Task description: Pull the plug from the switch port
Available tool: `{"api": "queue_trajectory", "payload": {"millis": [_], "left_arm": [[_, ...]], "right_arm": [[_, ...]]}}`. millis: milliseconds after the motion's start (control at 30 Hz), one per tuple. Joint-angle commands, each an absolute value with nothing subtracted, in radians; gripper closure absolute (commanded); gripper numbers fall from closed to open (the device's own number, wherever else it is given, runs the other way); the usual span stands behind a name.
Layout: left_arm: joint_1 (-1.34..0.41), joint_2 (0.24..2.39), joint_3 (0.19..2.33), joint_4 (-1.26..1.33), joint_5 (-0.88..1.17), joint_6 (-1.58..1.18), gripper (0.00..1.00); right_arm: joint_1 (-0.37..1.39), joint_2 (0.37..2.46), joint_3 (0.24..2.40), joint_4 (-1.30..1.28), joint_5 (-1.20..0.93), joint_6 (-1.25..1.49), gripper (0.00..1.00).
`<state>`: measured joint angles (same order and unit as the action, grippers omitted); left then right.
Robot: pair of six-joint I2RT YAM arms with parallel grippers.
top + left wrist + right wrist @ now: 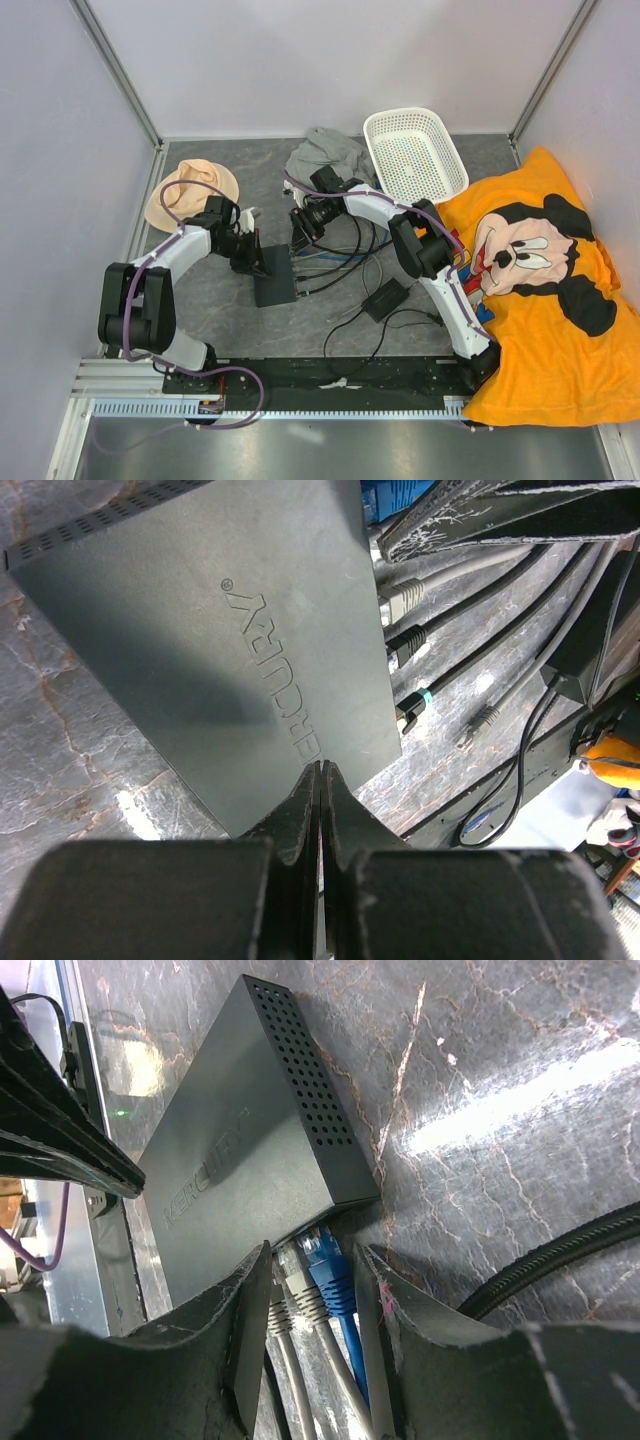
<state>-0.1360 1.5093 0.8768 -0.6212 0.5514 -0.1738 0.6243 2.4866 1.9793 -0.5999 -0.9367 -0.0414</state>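
Observation:
The switch (275, 283) is a flat black box lying on the dark marble-patterned table; it also fills the left wrist view (220, 630). My left gripper (320, 767) is shut with nothing in it, its tips pressed on the switch's top near one edge. In the right wrist view, a blue plug (330, 1260) and a grey plug (296, 1282) sit side by side in the switch port row (318, 1228). My right gripper (311, 1252) is open and straddles both plugs, with a gap showing beside the blue one. Another grey plug (270, 1312) shows just inside the left finger.
More cables run from the switch's side (410, 640) toward a small black power brick (385, 298). A white basket (415, 150), a grey cloth (322, 150) and a tan hat (190, 195) lie at the back. An orange cartoon-print cloth (540, 290) covers the right.

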Motion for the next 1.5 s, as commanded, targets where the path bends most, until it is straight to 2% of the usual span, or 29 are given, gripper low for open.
{"api": "queue_trajectory", "payload": {"millis": [0, 300, 733, 833, 1067, 1200, 1367, 1400, 1467], "left_arm": [[-0.137, 1.517, 0.871, -0.595, 0.546, -0.141, 0.99], [-0.137, 1.513, 0.865, -0.588, 0.543, -0.141, 0.98], [-0.137, 1.516, 0.861, -0.581, 0.537, -0.137, 0.99], [-0.137, 1.517, 0.861, -0.581, 0.537, -0.135, 0.98], [-0.137, 1.526, 0.859, -0.571, 0.542, -0.137, 0.98], [-0.137, 1.528, 0.859, -0.571, 0.543, -0.138, 0.99], [-0.137, 1.531, 0.857, -0.565, 0.545, -0.141, 0.98], [-0.137, 1.531, 0.857, -0.563, 0.545, -0.141, 0.98], [-0.137, 1.532, 0.857, -0.563, 0.546, -0.143, 0.99]], "right_arm": [[0.634, 2.548, 1.988, -0.615, -0.879, -0.052, 0.54], [0.627, 2.565, 1.987, -0.600, -0.871, -0.028, 0.57], [0.612, 2.582, 1.973, -0.577, -0.844, -0.003, 0.73], [0.614, 2.571, 1.974, -0.574, -0.842, -0.003, 0.68], [0.632, 2.553, 1.974, -0.569, -0.807, 0.026, 0.68], [0.644, 2.551, 1.970, -0.584, -0.776, 0.008, 0.74], [0.653, 2.548, 1.974, -0.610, -0.727, -0.040, 0.89], [0.653, 2.546, 1.974, -0.612, -0.716, -0.043, 0.97], [0.655, 2.540, 1.974, -0.621, -0.701, -0.061, 1.00]]}}
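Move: The blue plug sits in the switch's far-end port, already between the right hand's open fingers, about 1 cm ahead, 1 cm to the left and 1 cm below. Its grey neighbour is roughly 1 cm back and 1 cm left of the hand, also 1 cm lower. The switch's middle is some 6 cm back and 5 cm left of it. From the left hand the blue plug lies about 6 cm ahead, 6 cm right and 4 cm lower. The blue plug is pinched as the right hand settles about 1 cm down and half a centimetre forward onto it, tipping by roughly 5 degrees, while its fingers close from about half open to under a quarter, one pad on each side. The left hand, fingers still shut, sinks barely 1 cm over the switch's top. ##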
